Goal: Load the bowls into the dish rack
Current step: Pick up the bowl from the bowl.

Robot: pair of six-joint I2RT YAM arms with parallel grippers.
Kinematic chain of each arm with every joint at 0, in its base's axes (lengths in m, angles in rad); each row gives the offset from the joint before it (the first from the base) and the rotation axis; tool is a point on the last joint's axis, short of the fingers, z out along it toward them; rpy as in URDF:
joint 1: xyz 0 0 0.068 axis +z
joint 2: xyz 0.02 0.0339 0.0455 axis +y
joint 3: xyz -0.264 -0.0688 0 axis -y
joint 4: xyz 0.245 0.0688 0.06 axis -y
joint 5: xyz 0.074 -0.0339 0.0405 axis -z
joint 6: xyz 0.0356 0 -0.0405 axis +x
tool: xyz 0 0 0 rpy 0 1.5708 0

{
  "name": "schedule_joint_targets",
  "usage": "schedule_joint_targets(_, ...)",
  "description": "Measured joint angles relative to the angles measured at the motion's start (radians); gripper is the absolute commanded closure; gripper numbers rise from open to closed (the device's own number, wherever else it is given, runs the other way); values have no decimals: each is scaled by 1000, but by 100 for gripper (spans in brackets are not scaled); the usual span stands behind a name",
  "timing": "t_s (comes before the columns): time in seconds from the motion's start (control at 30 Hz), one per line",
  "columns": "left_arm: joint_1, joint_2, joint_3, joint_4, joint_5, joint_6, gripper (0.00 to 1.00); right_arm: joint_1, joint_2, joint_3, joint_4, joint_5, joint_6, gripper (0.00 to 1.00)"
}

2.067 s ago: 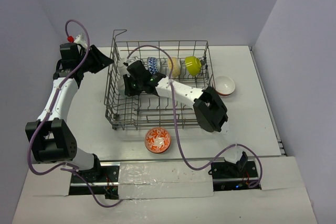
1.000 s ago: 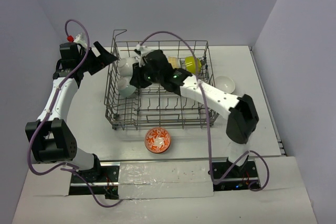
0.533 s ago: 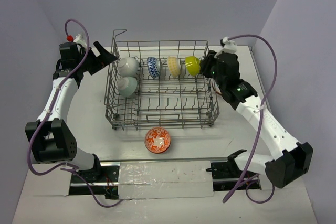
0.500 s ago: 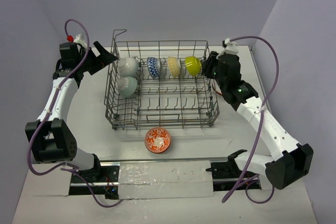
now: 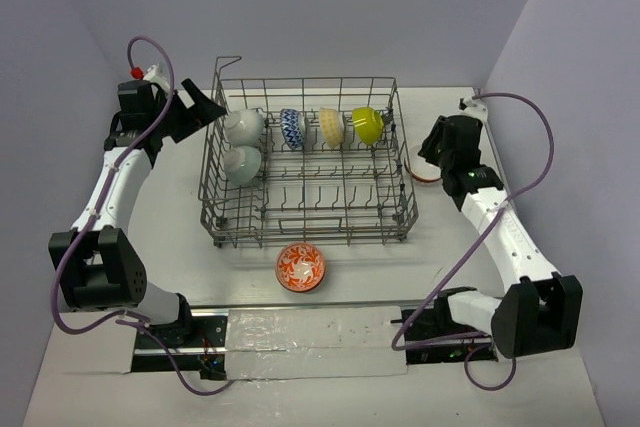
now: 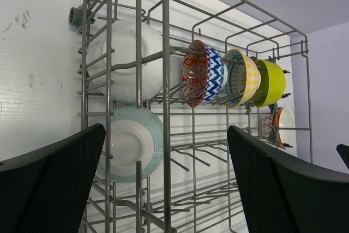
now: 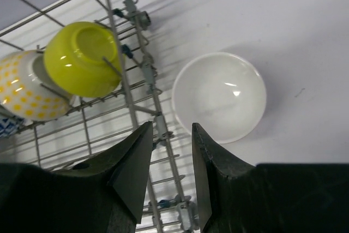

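The grey wire dish rack (image 5: 212,187) holds a white bowl (image 5: 244,127), a teal-rimmed bowl (image 5: 242,164), a blue patterned bowl (image 5: 291,128), a pale yellow bowl (image 5: 331,127) and a lime bowl (image 5: 366,125), all on edge. An orange patterned bowl (image 5: 301,266) lies on the table in front of the rack. A white bowl (image 7: 219,96) sits upright just right of the rack. My right gripper (image 7: 172,126) hovers over its left rim, partly open and empty. My left gripper (image 6: 166,129) stands wide open outside the rack's far left corner, empty.
The rack's right wall (image 7: 143,88) with its clips runs directly under my right fingers (image 7: 133,156). A raised wire loop (image 5: 228,60) marks the rack's far left corner. Walls close in the table on the left, back and right.
My right arm has swung out of the rack's left part, over its right wall, to above the white bowl on the table. Its jaws have widened. The left arm has stayed put.
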Motion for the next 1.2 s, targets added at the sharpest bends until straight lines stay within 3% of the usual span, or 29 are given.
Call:
schedule_joint_targets(0.23,-10,0,0,-4,-4,3,1,-74,94,-5,4,-71,6,57)
schedule_joint_targets(0.6,-10,0,2,-21,-6,2,1,-86,242,-5,6,-145,4,58)
schedule_joint_targets(1.2,-14,2,4,-21,-6,2,1,-97,344,7,4,-215,-5,60)
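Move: The white bowl on top of the stack outside the rack lies about 5 cm ahead of the right hand, 4 cm to its right and roughly 17 cm below. The rack's right side wall stands about 7 cm to the left of that bowl; the lime bowl in the rack is some 15 cm ahead of the right hand, 11 cm to its left. From the left hand, the white bowl lies about 52 cm to the right, 2 cm nearer the base. No touch on the white bowl can be made out yet: the right hand sinks about 12 cm towards its near left rim, just outside the rack's right side wall, easing a little forward early on. The wrist tips the fingers some 20 degrees further downward, while they stay a bit under half open. ##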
